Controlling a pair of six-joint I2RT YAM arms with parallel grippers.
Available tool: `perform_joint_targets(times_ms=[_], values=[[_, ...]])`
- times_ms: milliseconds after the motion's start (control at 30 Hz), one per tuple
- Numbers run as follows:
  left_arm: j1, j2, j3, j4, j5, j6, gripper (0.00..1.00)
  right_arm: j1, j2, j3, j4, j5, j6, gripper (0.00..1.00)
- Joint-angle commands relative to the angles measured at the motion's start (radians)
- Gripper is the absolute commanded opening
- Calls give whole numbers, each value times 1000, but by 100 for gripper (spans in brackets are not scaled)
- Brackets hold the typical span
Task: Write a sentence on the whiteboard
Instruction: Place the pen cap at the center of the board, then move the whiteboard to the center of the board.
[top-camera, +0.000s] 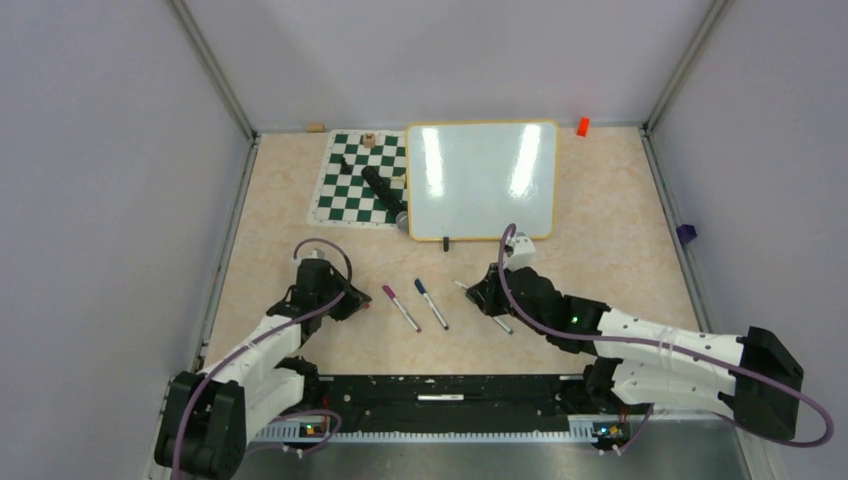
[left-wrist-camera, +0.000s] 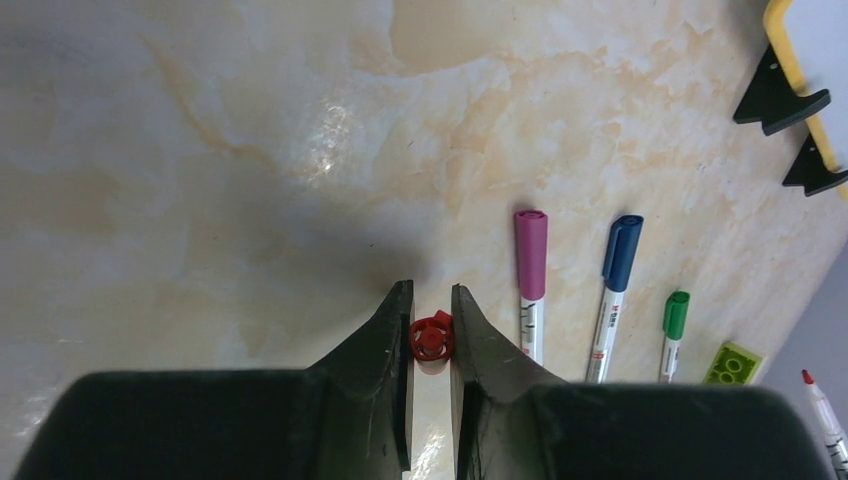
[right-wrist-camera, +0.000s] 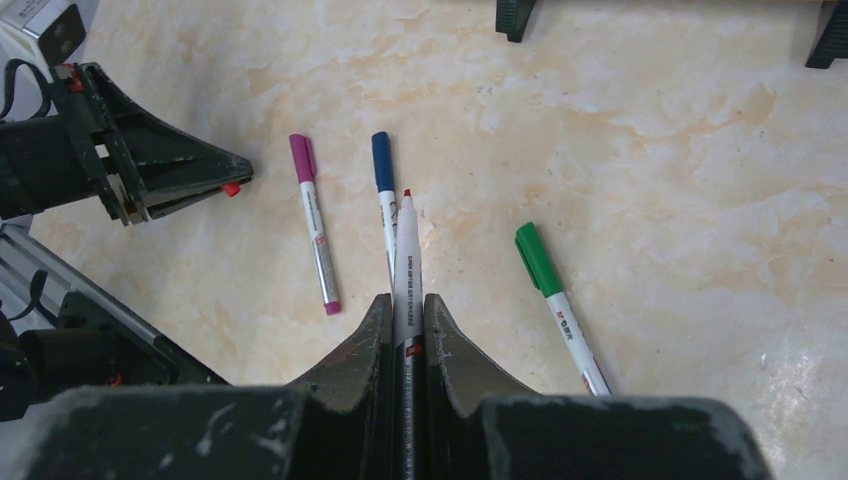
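Note:
The whiteboard (top-camera: 480, 180) lies at the back of the table, yellow-rimmed, its face white with glare; no sentence is in view on it. Its corner (left-wrist-camera: 792, 62) and black clips (left-wrist-camera: 775, 95) also show in the left wrist view. My right gripper (right-wrist-camera: 406, 298) is shut on an uncapped red marker (right-wrist-camera: 408, 250), whose tip points toward the left arm. It hovers in front of the board (top-camera: 482, 290). My left gripper (left-wrist-camera: 430, 292) is shut on a small red cap (left-wrist-camera: 431, 338), low over the table at the left (top-camera: 362, 302).
Pink (top-camera: 401, 308), blue (top-camera: 432, 304) and green (right-wrist-camera: 555, 295) markers lie between the arms. A green brick (left-wrist-camera: 735, 362) sits by the green marker. A chessboard mat (top-camera: 345, 195) with a black object (top-camera: 380, 185) lies left of the board. An orange block (top-camera: 582, 126) is at the back wall.

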Motion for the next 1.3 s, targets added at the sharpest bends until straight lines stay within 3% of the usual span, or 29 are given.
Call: perform_joint_targets(times_ms=[0, 100, 200, 400, 700, 900, 933, 1000, 1033, 1267], values=[[4, -47, 47, -74, -47, 49, 14, -3, -3, 52, -42, 56, 31, 0], [4, -64, 63, -111, -58, 57, 20, -3, -7, 57, -61, 63, 41, 0], [4, -78, 79, -143, -58, 60, 33, -3, -2, 79, -96, 56, 50, 0], [4, -129, 102, -200, -62, 65, 49, -3, 57, 219, -296, 40, 70, 0], [4, -220, 167, -298, -32, 132, 64, -2, 114, 351, -541, 65, 212, 0], [4, -334, 177, -253, 101, 218, 68, -3, 141, 411, -670, 78, 263, 0], [4, -354, 174, -242, 111, 218, 73, -3, 132, 406, -673, 82, 269, 0], [4, -387, 163, -210, 151, 218, 95, -2, 104, 389, -673, 89, 284, 0], [4, -398, 158, -191, 172, 215, 98, -3, 86, 376, -673, 98, 293, 0], [4, -397, 127, 7, 339, 203, 99, -25, -72, 319, -583, 30, 230, 0]])
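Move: The red cap, still pinched in the left fingers, is for the bare table about 5 below and some 5 cm ahead, 2 to the right. The purple marker's middle lies about 1 cm ahead and 8 to the right of that hand, the blue marker's some 2 ahead and 14 right, both about 5 below. From the right hand, the bare spot is roughly 10 cm ahead, 22 left and 15 below. The red cap is let go low over the table as the left fingers open, part-way and then fully; that hand lifts about 13 cm, veering right late in the rise, its fingers swinging up some 25 degrees and turning clockwise. The right hand keeps the uncapped marker and shifts about 4 cm right and slightly back, ending a little higher. ##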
